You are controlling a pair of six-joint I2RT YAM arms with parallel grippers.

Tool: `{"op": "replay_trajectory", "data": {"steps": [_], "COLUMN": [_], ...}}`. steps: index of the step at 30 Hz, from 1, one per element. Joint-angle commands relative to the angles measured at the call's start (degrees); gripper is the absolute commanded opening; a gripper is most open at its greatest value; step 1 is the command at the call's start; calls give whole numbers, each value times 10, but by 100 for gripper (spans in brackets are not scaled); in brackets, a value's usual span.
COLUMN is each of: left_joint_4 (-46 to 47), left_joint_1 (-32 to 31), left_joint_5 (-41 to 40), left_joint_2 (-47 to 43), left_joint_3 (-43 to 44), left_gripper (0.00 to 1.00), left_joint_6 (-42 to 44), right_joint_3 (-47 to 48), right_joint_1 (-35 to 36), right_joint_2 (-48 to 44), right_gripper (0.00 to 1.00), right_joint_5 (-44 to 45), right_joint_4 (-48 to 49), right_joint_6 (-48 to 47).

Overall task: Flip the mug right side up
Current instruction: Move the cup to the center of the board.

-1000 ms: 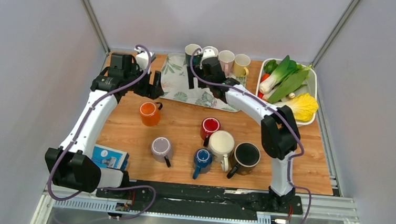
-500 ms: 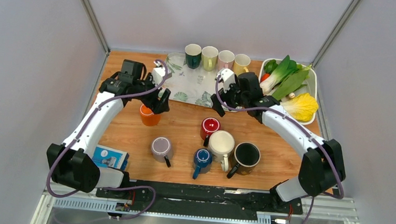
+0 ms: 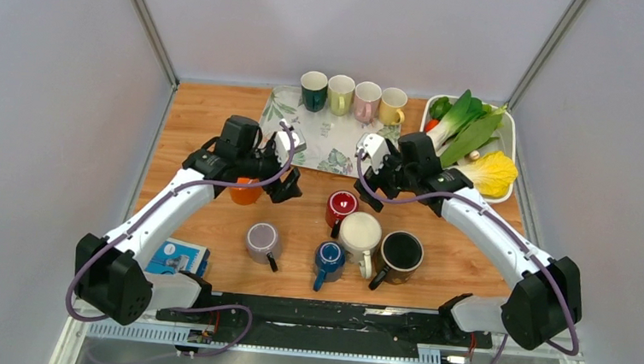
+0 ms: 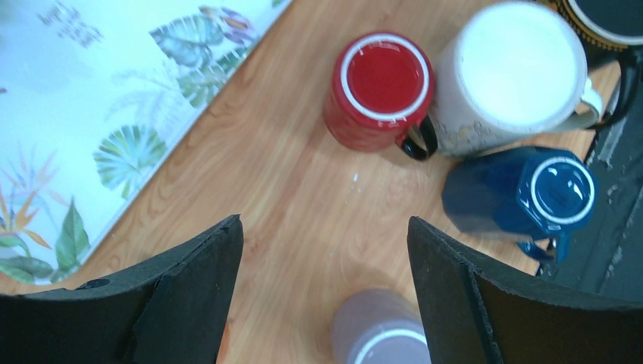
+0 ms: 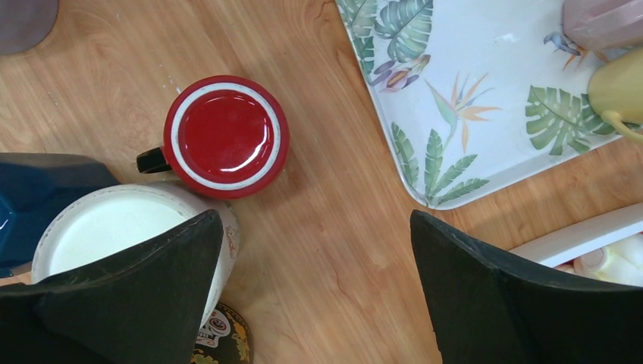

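Several mugs stand bottom up on the wooden table: red (image 3: pixel 342 205), white (image 3: pixel 360 232), black (image 3: pixel 401 250), blue (image 3: pixel 329 255), grey (image 3: pixel 261 239) and orange (image 3: pixel 245 192), the last partly under my left arm. My left gripper (image 3: pixel 288 184) hovers open left of the red mug (image 4: pixel 383 87), with the grey mug (image 4: pixel 383 334) below it. My right gripper (image 3: pixel 369 190) hovers open just right of the red mug (image 5: pixel 225 135), one finger over the white mug (image 5: pixel 114 227). Neither gripper holds anything.
A leaf-print mat (image 3: pixel 322 135) at the back carries a row of upright mugs: dark green (image 3: pixel 313 90), pale green (image 3: pixel 340 93), pink (image 3: pixel 367 99) and yellow (image 3: pixel 392 106). A white tray of vegetables (image 3: pixel 510 135) sits back right. A booklet (image 3: pixel 178 255) lies front left.
Both arms have swung away from the back mat toward the middle of the table, ending on either side of the red mug. Both grippers stayed open and empty.
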Motion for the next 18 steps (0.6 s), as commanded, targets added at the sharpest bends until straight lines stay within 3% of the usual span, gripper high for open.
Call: {"op": "replay_trajectory", "data": {"steps": [1, 8, 12, 18], "left_joint_4": [91, 174, 173, 240], "left_joint_1": [-12, -33, -73, -131], "left_joint_5": [10, 145, 164, 180], "left_joint_2": [6, 12, 20, 48], "left_joint_3": [-12, -70, -106, -145], "left_gripper": [87, 87, 87, 86], "left_joint_6": [-65, -202, -203, -217], "right_joint_3": [36, 4, 0, -4], "right_joint_1": [-3, -13, -21, -22], "right_joint_2": [6, 16, 36, 49], "right_gripper": [100, 100, 100, 100], "right_joint_5": [53, 139, 148, 119], "right_joint_4": [-8, 68, 98, 101], "right_joint_6": [-10, 47, 51, 56]}}
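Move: The blue mug stands upside down about 13 cm back and 11 cm to the right of the left hand, roughly 14 cm below it. The red mug is level with that hand and 14 cm to its right; the cream mug is 8 cm back and 18 cm right, and the mauve mug 10 cm back and 5 cm left, all similarly low. From the right hand, the blue mug lies some 15 cm back and 9 cm left. Sliding a little to the right first, the left hand then sweeps back, right and down towards the blue mug, some 8 cm back and 7 cm right in all, sinking nearly 5 cm. Its wrist turns about 25 degrees, swinging the open fingers from ahead-right to point right and down. The right hand, open and empty, draws off from the red mug, about 5 cm forward and 3 cm right. ##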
